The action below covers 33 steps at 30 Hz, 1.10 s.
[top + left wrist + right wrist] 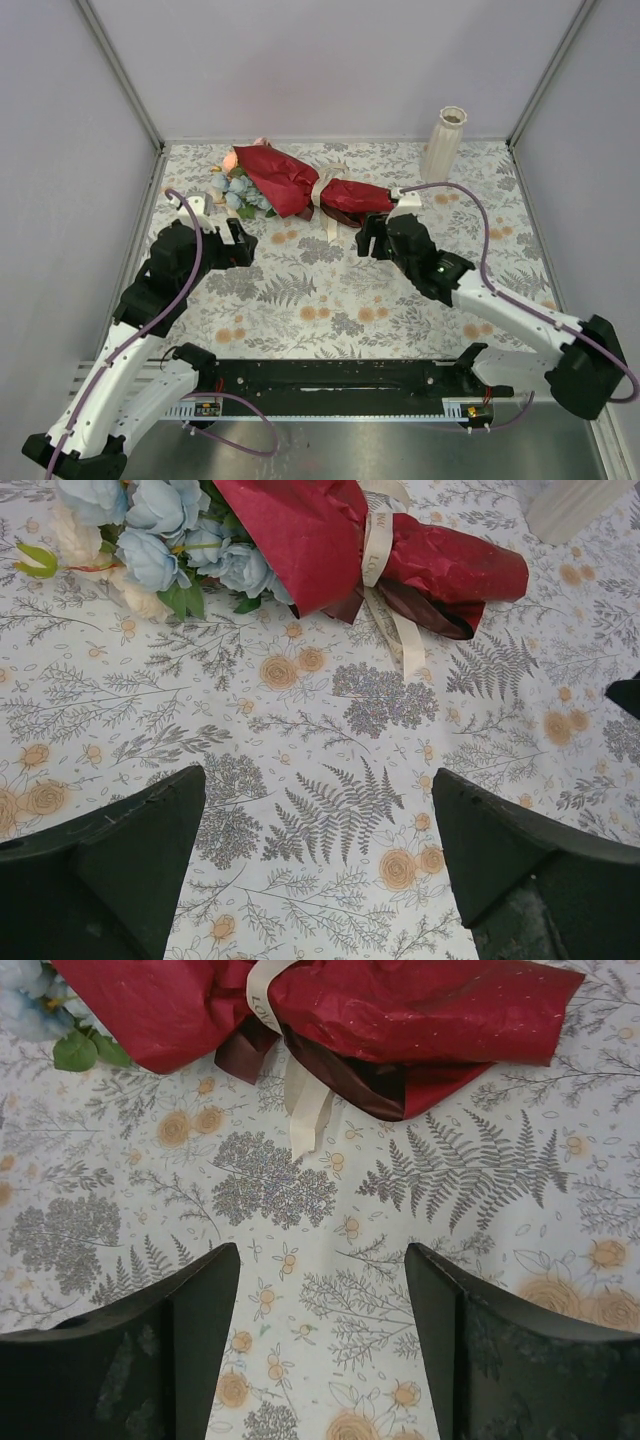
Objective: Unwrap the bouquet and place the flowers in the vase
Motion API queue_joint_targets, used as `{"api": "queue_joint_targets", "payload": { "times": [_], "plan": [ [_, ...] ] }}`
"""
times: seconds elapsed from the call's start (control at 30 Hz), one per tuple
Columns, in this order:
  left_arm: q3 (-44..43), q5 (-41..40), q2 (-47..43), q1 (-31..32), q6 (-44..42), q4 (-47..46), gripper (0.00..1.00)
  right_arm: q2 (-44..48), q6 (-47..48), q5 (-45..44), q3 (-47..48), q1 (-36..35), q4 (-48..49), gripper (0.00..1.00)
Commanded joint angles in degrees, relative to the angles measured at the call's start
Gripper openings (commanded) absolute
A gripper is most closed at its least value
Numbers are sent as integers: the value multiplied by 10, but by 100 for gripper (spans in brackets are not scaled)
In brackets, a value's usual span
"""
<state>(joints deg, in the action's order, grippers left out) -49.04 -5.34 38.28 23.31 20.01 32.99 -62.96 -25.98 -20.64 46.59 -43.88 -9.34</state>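
The bouquet [300,182] lies on its side at the back of the table, in dark red paper tied with a cream ribbon [322,192]. Its flowers [238,185], pale blue, pink and cream, stick out at the left end. From the left wrist the bouquet [330,540] and flowers [160,530] fill the top. The right wrist sees the bouquet [400,1010] too. A tall cream ribbed vase [443,143] stands upright at the back right. My left gripper [238,243] is open, near the flower end. My right gripper [366,236] is open beside the stem end. Both hold nothing.
A tablecloth [330,300] printed with orange flowers and grey ferns covers the table. Grey walls close the back and both sides. A black rail [330,378] runs between the arm bases along the near edge. The vase's base [585,505] shows at the left wrist's top right.
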Motion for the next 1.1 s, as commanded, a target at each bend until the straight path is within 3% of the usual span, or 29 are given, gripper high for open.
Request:
{"api": "queue_joint_targets", "payload": {
  "times": [0.0, 0.17, 0.57, 0.73, 1.07],
  "plan": [
    [3, -29, -6, 1, 7, -8, 99, -89, -10, -13, 10, -5, 116, 69],
    [4, -38, -11, 3, 6, -6, 99, -210, -63, -19, 26, -4, 192, 61],
    [5, -41, 3, 11, 11, -6, 99, -436, -82, 2, 150, 5, 267, 63],
    [4, -45, 9, 12, 14, -1, 98, -472, -94, 21, 170, 20, 275, 66],
    [3, -49, 25, 12, 25, -1, 98, -510, -107, 19, 199, 28, 261, 61]
  ]
}}
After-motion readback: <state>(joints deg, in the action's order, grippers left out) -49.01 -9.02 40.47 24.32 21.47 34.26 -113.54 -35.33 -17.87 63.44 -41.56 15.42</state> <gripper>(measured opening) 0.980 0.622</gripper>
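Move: The cream ribbon's loose tail lies on the table some 14 cm ahead of the right hand, 11 cm to its left and 19 cm below. Beyond it the band round the red wrapping is about 23 cm ahead and 12 cm left; the wrapping's narrow end is 20 cm ahead, 3 cm left. The white vase stands 30 cm ahead, 13 cm right. From the left hand the tail is about 18 cm ahead, 17 cm right and 24 cm below. The ribbon's loose tail is what the right hand comes down to: it drops steeply while reaching forward and left, then travels almost level forward-left, then sinks the last few centimetres, about 16 cm down in all. The fingers narrow partway but stay open, and tip some 10 degrees further down, ending astride the tail just short of the wrapping. ##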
